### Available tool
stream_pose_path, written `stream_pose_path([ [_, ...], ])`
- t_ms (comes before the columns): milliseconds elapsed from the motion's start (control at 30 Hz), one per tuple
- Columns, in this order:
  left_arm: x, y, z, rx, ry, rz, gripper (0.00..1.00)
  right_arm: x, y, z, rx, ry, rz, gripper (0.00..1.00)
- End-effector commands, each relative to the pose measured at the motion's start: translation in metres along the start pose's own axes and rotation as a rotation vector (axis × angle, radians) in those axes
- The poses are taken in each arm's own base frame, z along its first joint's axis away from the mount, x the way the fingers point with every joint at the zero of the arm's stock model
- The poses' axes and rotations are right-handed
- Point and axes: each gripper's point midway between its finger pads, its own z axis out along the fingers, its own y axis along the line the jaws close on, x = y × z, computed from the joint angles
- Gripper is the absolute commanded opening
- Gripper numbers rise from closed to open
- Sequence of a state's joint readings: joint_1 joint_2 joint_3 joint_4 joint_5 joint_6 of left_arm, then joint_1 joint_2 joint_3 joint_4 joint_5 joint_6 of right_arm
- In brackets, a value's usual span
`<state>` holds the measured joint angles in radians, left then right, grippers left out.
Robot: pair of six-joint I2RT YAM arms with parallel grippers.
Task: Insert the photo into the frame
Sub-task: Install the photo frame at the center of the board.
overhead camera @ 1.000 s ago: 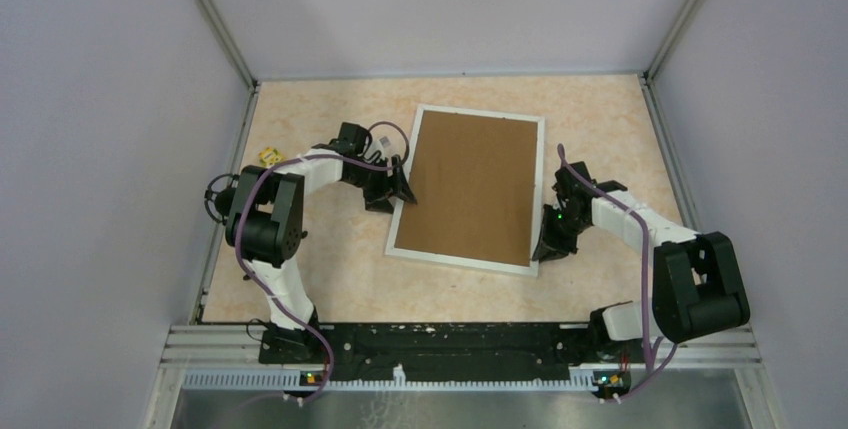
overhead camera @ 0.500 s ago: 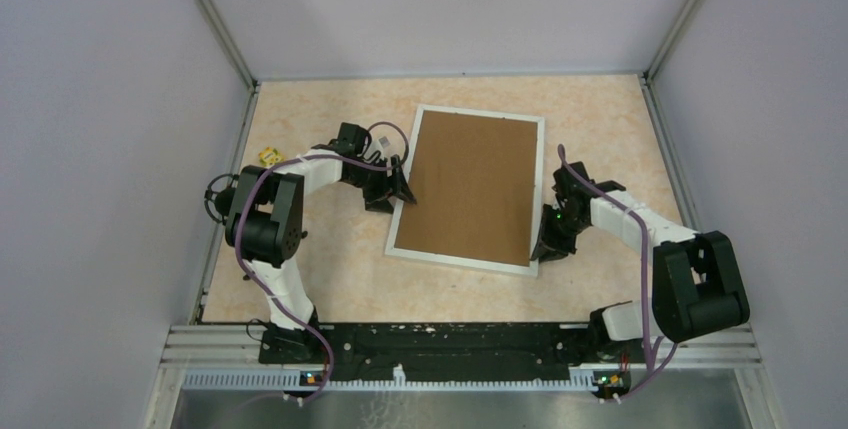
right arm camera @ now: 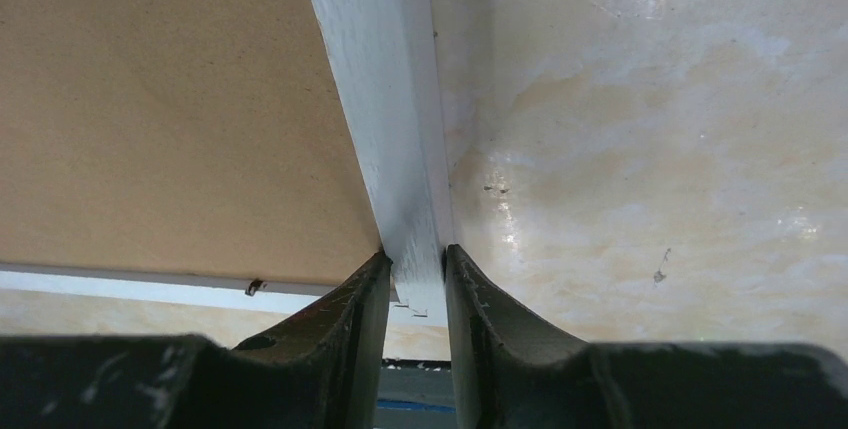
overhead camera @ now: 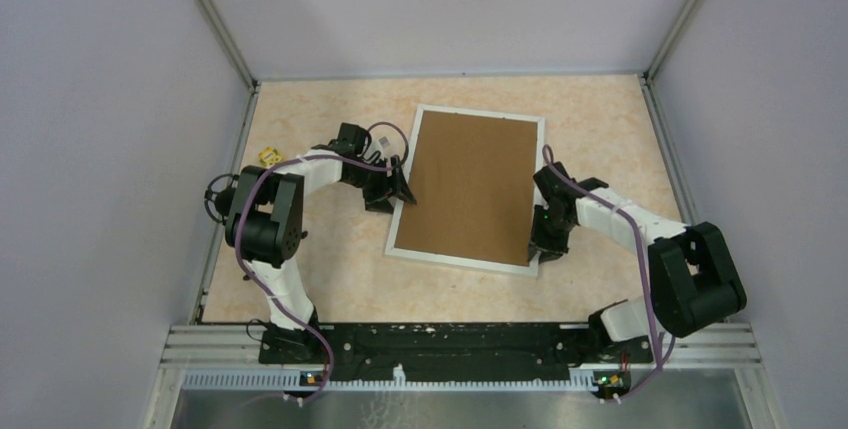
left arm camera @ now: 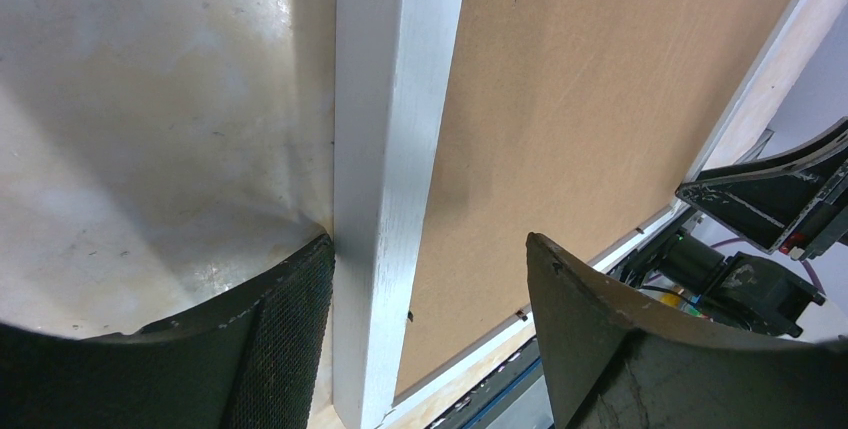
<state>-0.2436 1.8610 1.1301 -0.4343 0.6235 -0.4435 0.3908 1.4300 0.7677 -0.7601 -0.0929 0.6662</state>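
The frame [overhead camera: 466, 261] lies flat on the table with a plain brown backing board [overhead camera: 470, 184] filling it. The photo is hidden. My left gripper [overhead camera: 400, 189] is open astride the frame's left bar [left arm camera: 390, 149]: one finger [left arm camera: 290, 329] rests against the bar's outer side, the other [left arm camera: 600, 339] hangs over the board [left arm camera: 580, 99]. My right gripper [overhead camera: 545, 241] sits at the frame's right bar near its near corner. In the right wrist view that gripper [right arm camera: 416, 252] has both fingers pressed on the white bar [right arm camera: 375, 99].
A small yellow object [overhead camera: 268, 156] lies near the left wall behind the left arm. Grey walls close in the table on three sides. The arm bases and a black rail [overhead camera: 450, 344] run along the near edge. Bare table [right arm camera: 640, 149] lies right of the frame.
The right arm's wrist has shifted a little left, toward the frame's right bar. The left arm, the frame and the board have not moved.
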Motion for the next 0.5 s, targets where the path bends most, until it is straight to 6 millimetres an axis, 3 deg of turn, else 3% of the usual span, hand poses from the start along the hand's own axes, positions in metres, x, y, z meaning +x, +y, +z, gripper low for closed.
stream_pose_path([
  [0, 0.005, -0.017, -0.002, 0.057, 0.005, 0.031, 0.74, 0.005, -0.013, 0.055, 0.128, -0.033, 0.01, 0.3],
  [133, 0.006, -0.017, -0.002, 0.057, 0.006, 0.03, 0.74, 0.003, -0.016, 0.056, 0.223, -0.054, -0.025, 0.32],
  [267, 0.005, -0.017, -0.002, 0.054, 0.003, 0.033, 0.74, 0.001, 0.007, 0.05, 0.149, -0.037, -0.064, 0.45],
  [367, 0.005, -0.016, -0.002, 0.048, 0.004, 0.035, 0.74, -0.013, 0.041, 0.017, 0.015, -0.074, -0.117, 0.6],
  [467, 0.004, -0.015, -0.003, 0.043, 0.001, 0.036, 0.74, -0.036, 0.058, -0.028, -0.108, -0.142, -0.118, 0.64],
])
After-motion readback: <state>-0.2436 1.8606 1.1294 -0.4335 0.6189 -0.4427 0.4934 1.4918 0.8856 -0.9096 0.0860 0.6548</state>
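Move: The right hand's fingers straddle the frame's right rail close to its near end, the rail right at the hand point and about 1 cm below it. The frame's near right corner is some 3 cm back; the brown board's centre lies about 13 cm ahead and 13 cm to the left. From the left hand, the left rail is about 1 cm to its left, and that gripped stretch of right rail roughly 13 cm back and 26 cm to the right. Rolling over about 10 degrees so its fingertips swing to the right, the right hand stays low on the right rail at first, then spreads its fingers and lifts roughly 1 cm while edging 1 cm right. The outer finger comes well clear of the rail's outer side; the inner one remains close by its inner edge. The left hand keeps still, half-open, its outer finger beside the left rail. ##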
